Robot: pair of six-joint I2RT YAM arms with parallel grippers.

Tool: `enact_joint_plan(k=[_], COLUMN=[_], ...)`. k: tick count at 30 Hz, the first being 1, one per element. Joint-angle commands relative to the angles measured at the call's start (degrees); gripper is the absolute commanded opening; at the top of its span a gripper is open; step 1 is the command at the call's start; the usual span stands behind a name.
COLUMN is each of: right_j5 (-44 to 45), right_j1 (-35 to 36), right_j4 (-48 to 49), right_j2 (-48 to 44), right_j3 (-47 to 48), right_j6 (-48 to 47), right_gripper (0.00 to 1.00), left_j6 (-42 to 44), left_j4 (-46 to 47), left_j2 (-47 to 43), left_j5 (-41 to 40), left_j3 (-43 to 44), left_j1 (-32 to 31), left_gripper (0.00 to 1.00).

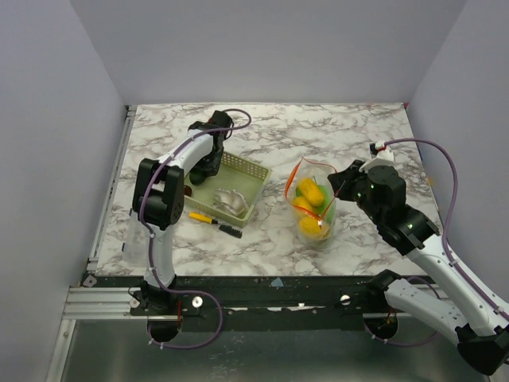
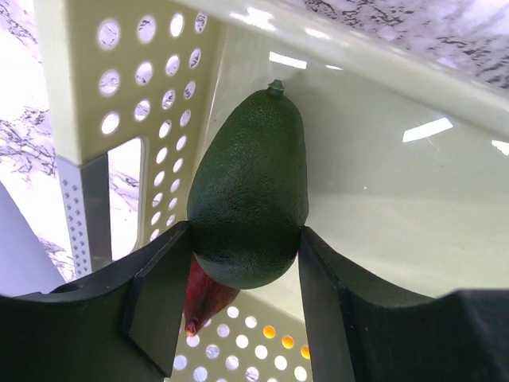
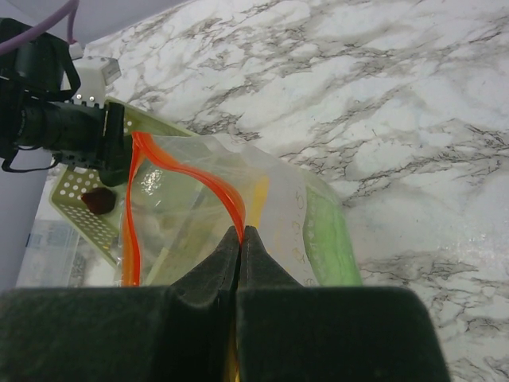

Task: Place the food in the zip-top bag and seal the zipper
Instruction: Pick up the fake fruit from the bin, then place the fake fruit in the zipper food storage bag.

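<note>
A dark green elongated piece of food (image 2: 250, 191) lies in the pale green basket (image 2: 382, 199). My left gripper (image 2: 244, 239) reaches down into the basket's left end (image 1: 205, 169), with its fingers pressed against both sides of the piece. A dark red piece (image 2: 205, 298) lies beside it. The clear zip-top bag (image 1: 312, 208) stands open at mid-table holding yellow food and a light green piece (image 3: 326, 235). My right gripper (image 1: 340, 181) (image 3: 241, 232) is shut on the orange-red zipper (image 3: 203, 183) at the bag's right rim, holding it up.
The slotted basket (image 1: 248, 169) sits left of the bag and also holds a crumpled whitish thing (image 1: 227, 199). A yellow-and-black brush (image 1: 208, 219) lies on the marble in front of the basket. Grey walls close in the table on three sides.
</note>
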Motion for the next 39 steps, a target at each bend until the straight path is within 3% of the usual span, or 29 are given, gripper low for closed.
enact_joint_plan(k=[1,5,8,13,15,20,24,30,35,39], right_j5=[-0.6,-1.1,-1.4,-1.8,-1.9,-1.7,-1.6,-1.5,-1.7,-1.5], right_j1=[-0.1,-0.1,-0.1,-0.1,-0.1,0.0,-0.1,-0.1,-0.1,-0.1], right_j4=[-0.1,-0.8,-0.3,-1.1,-0.4,-0.9,-1.2,-0.6,-0.2,-0.5], right_j2=[-0.4,0.5,0.5,1.4,1.4,2.1,2.0,1.4,1.5,1.6], right_j3=[0.2,1.5,1.5,2.6,2.2,3.0,3.5,3.1,2.8,3.1], right_j6=[0.4,0.6,0.5,0.6,0.7,0.7,0.7,1.1,1.3,1.4], right_gripper=[0.01,0.01,0.01,0.01,0.01,0.01,0.01,0.01,0.01,0.01], left_j6=[-1.6,-3.0,-4.8,-13.9,-18.7,-26.3,-27.3,-33.4,-36.6,-36.7], left_j4=[-0.5,-0.5,3.3,20.7,29.5,38.9,36.9,39.4,41.4,41.7], left_j2=[-8.9,-16.6,-25.2,-39.3,-43.4,-45.1,-41.6,-38.1,-36.2,-36.5], left_j5=[5.0,14.4,28.6,58.6,64.3,65.7,60.3,54.1,51.5,50.5], left_j3=[-0.8,-2.6,-6.6,-18.0,-22.1,-23.9,-20.9,-20.6,-20.3,-21.2], left_j1=[-0.4,-1.0,-1.3,-2.8,-5.3,-14.2,-20.0,-23.3,-24.9,-25.1], left_gripper=[0.17,0.12,0.1,0.09,0.09,0.09,0.09,0.09,0.28,0.58])
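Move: The bag's open mouth, where the avocado already pinched in the left fingers is headed, is some 33 cm to the left hand's right, 16 cm back and about 16 cm higher. Around the avocado in the bin, the white bulb lies about 8 cm right and 9 cm back, the red fruit some 4 cm left and 6 cm back, both roughly level in height. From the right hand the mouth is about 7 cm left, 1 cm back and 4 cm lower. The avocado, still pinched in the left fingers, is lifted out of the bin and carried about 30 cm right, some 22 cm up and 18 cm back to the bag's mouth, quickly at first, then slowing and sinking slightly. On the way the left wrist rolls about 80 degrees, from fingers down to fingers pointing right. The right hand stays in place, pinching the bag's rim. ##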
